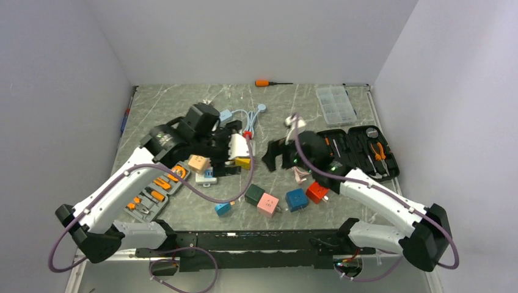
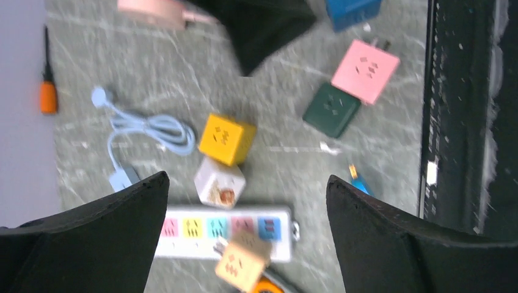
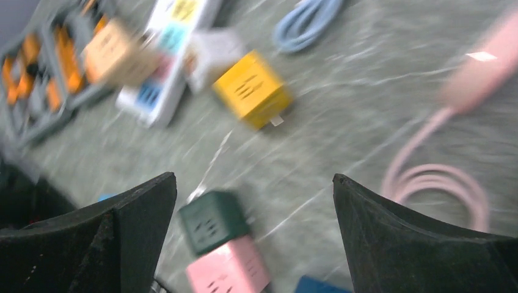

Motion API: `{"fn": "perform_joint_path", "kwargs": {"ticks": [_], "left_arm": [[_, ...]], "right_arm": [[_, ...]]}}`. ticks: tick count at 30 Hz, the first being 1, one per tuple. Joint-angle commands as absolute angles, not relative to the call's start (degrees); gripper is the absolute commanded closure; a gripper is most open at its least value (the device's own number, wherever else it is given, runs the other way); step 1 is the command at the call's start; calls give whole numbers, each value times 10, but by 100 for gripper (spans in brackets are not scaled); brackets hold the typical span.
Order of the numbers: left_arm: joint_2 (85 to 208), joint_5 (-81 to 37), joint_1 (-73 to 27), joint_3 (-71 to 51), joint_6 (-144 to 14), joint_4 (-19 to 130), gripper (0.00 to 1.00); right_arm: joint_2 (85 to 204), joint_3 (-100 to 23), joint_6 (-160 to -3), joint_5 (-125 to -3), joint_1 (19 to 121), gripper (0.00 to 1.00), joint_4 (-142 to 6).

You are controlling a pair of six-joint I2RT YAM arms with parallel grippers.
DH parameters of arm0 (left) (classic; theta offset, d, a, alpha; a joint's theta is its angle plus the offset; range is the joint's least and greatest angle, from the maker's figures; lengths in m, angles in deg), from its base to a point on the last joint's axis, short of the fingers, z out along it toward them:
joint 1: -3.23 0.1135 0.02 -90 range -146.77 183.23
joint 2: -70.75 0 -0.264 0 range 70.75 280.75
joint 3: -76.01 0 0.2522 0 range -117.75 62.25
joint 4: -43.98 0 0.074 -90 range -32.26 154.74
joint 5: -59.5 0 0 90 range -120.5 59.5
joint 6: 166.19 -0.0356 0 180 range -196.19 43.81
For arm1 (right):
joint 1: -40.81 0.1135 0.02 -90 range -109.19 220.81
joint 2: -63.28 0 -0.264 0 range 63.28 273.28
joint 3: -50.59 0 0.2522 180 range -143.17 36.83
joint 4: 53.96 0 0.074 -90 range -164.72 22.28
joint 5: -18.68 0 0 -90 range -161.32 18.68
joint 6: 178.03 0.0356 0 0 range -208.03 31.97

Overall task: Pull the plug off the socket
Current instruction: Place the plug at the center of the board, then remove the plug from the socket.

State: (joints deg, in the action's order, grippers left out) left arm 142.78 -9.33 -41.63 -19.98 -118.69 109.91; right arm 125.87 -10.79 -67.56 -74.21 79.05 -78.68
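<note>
The socket (image 2: pixel 201 229) is a long white strip with pastel outlets; in the top view only its end (image 1: pixel 205 178) shows from under my left arm. A beige cube plug (image 2: pixel 243 264) lies tilted across the socket's near edge, blurred, with what look like its prongs showing at its side. The same plug (image 1: pixel 198 162) is also visible from above. My left gripper (image 2: pixel 247 180) hangs open above the socket, holding nothing. A white cube (image 2: pixel 218 181) and a yellow cube (image 2: pixel 227 139) lie just beyond the socket. My right gripper (image 3: pixel 255 177) is open over green (image 3: pixel 211 221) and pink (image 3: pixel 227 271) cubes.
A grey tray of orange tools (image 1: pixel 153 192) lies left, with an open black tool case (image 1: pixel 360 152) on the right. At the back are a clear box (image 1: pixel 336 104) and an orange screwdriver (image 1: pixel 269 83). Blue (image 1: pixel 296 199) and red (image 1: pixel 316 192) cubes sit near front. A pink cable (image 3: pixel 434 183) coils right.
</note>
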Motion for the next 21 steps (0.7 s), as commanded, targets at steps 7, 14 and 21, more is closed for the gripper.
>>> {"fn": "perform_joint_path", "kwargs": {"ticks": [7,14,21], "left_arm": [[1423,-110,-282,-248,-1165,1336,1],[1445,-192,-262,-280,-1108,1350,1],[1423,-172,-235,-270,-1089,1353,1]], "right_arm": [[1225,-33,-669,-767,1032,0,-813],[1322,-42,-674,-832,1098,0,-841],[1371,-58,-684,-884,1100,0,-852]]}}
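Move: The pink plug lies about 15 cm back from the right gripper, 5 cm to its left and 14 cm below. The green plug touches it, about 5 cm farther left and 3 cm farther out. The blue cube stands some 10 cm right of the pink one and 2 cm farther out. From the left gripper, the peach plug on the power strip is roughly 6 cm ahead, 12 cm left and 20 cm down, with the white plug 9 cm to its right and 3 cm farther out. Draw the open right gripper back about 15 cm and a little left, sinking ever more steeply until it is some 13 cm lower, close over the pink plug; swing it counter-clockwise and tip its fingers further down. Meanwhile carry the open left gripper left about 13 cm and slightly down, away from the yellow plug towards the peach one, turning counter-clockwise and pointing more steeply down. ##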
